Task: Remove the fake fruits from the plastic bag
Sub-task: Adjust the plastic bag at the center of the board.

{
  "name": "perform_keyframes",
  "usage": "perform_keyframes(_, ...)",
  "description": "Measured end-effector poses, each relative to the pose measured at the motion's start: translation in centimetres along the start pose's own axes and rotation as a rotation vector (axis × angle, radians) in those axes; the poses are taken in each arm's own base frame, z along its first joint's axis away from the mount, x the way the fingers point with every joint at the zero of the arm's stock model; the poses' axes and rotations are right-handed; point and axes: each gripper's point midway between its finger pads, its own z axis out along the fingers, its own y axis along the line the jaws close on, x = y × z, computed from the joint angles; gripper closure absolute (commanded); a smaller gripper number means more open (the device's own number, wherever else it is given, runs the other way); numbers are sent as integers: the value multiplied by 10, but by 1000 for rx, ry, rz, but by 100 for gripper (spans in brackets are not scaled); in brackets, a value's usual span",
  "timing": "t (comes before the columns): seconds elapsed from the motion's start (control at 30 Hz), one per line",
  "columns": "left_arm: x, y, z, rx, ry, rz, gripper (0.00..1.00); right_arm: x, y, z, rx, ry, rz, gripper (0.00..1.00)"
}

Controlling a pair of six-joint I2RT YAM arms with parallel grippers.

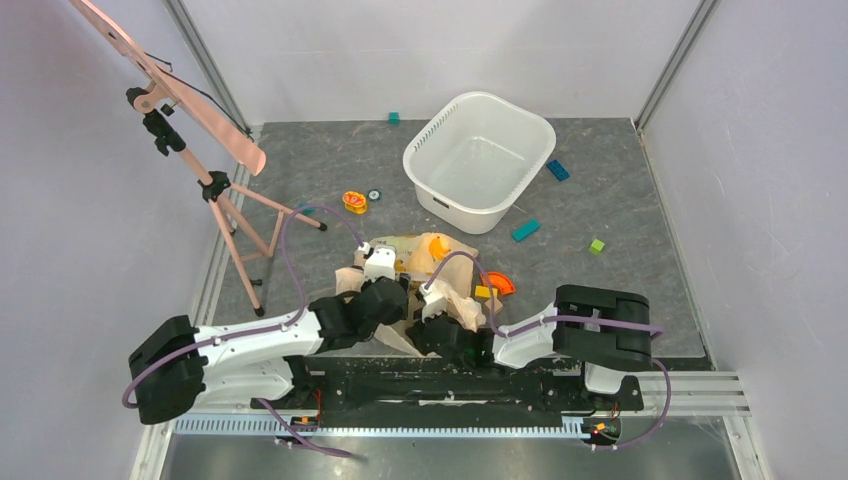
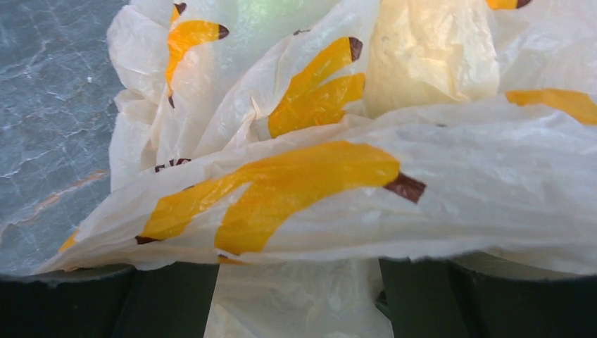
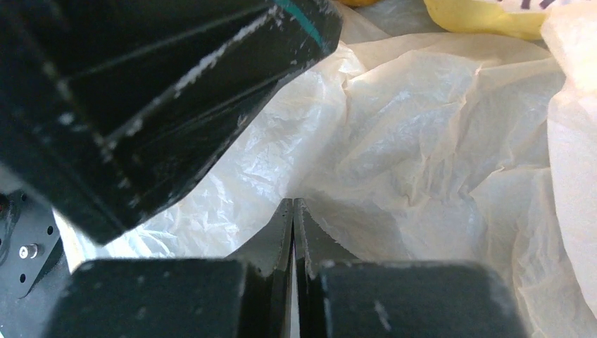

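Note:
The plastic bag (image 1: 440, 262), thin and peach-beige with yellow banana prints, lies crumpled on the mat just ahead of both arms. My left gripper (image 2: 299, 282) is open: its dark fingers (image 2: 169, 299) stand wide apart, with bag (image 2: 296, 183) film lying over and between them. A green fruit (image 2: 274, 10) glows through the film at the top. My right gripper (image 3: 293, 205) is shut, and creases of the bag (image 3: 422, 141) gather at its tips. Part of a yellow fruit (image 3: 486, 17) shows past the bag. In the top view both grippers, left (image 1: 383, 250) and right (image 1: 440, 280), reach into the bag.
A white tub (image 1: 480, 160) stands behind the bag. A pink tripod (image 1: 230, 215) stands at the left. An orange flower-shaped disc (image 1: 354, 201), teal blocks (image 1: 525, 230) (image 1: 558, 170) and a green block (image 1: 596, 246) lie about the mat. The left arm's black body (image 3: 141, 105) looms over the right wrist view.

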Motion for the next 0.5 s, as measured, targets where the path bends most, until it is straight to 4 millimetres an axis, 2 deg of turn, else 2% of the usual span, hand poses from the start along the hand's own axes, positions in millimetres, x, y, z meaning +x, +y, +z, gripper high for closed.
perform_keyframes(0.07,-1,4,2,-25,3,5,9,0,0,0,-2,-2,4,100)
perform_keyframes(0.1,-3,5,3,-36,1,4,1,0,0,0,-2,-2,6,100)
perform_keyframes(0.37,-17,17,16,-103,1,-36,0,0,0,-1,-7,-8,17,100)
perform_keyframes(0.5,-14,25,25,-136,25,-46,0,0,-1,-2,-7,-8,20,100)
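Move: Just in front of the left fingers, some 2 cm ahead and a centimetre above, the plastic bag's upper lip is draped straight across them; beyond the lip the pale green fruit bulges about 10 cm ahead, 2 cm right and 3 cm lower, the pale yellow fruit some 8 cm ahead, 6 cm right and 3 cm lower. From the right hand the same lip lies about 12 cm ahead, 10 cm left and 6 cm higher. Pushing forward about 3 cm and some 2 cm to its left, the left hand carries the bag's upper lip on its fingers towards the fruit bulges, spreading the already open fingers fully and turning roughly 10 degrees counter-clockwise. The right hand stays put low at the near side of the bag, fingers still shut, tips still against the inner film. ##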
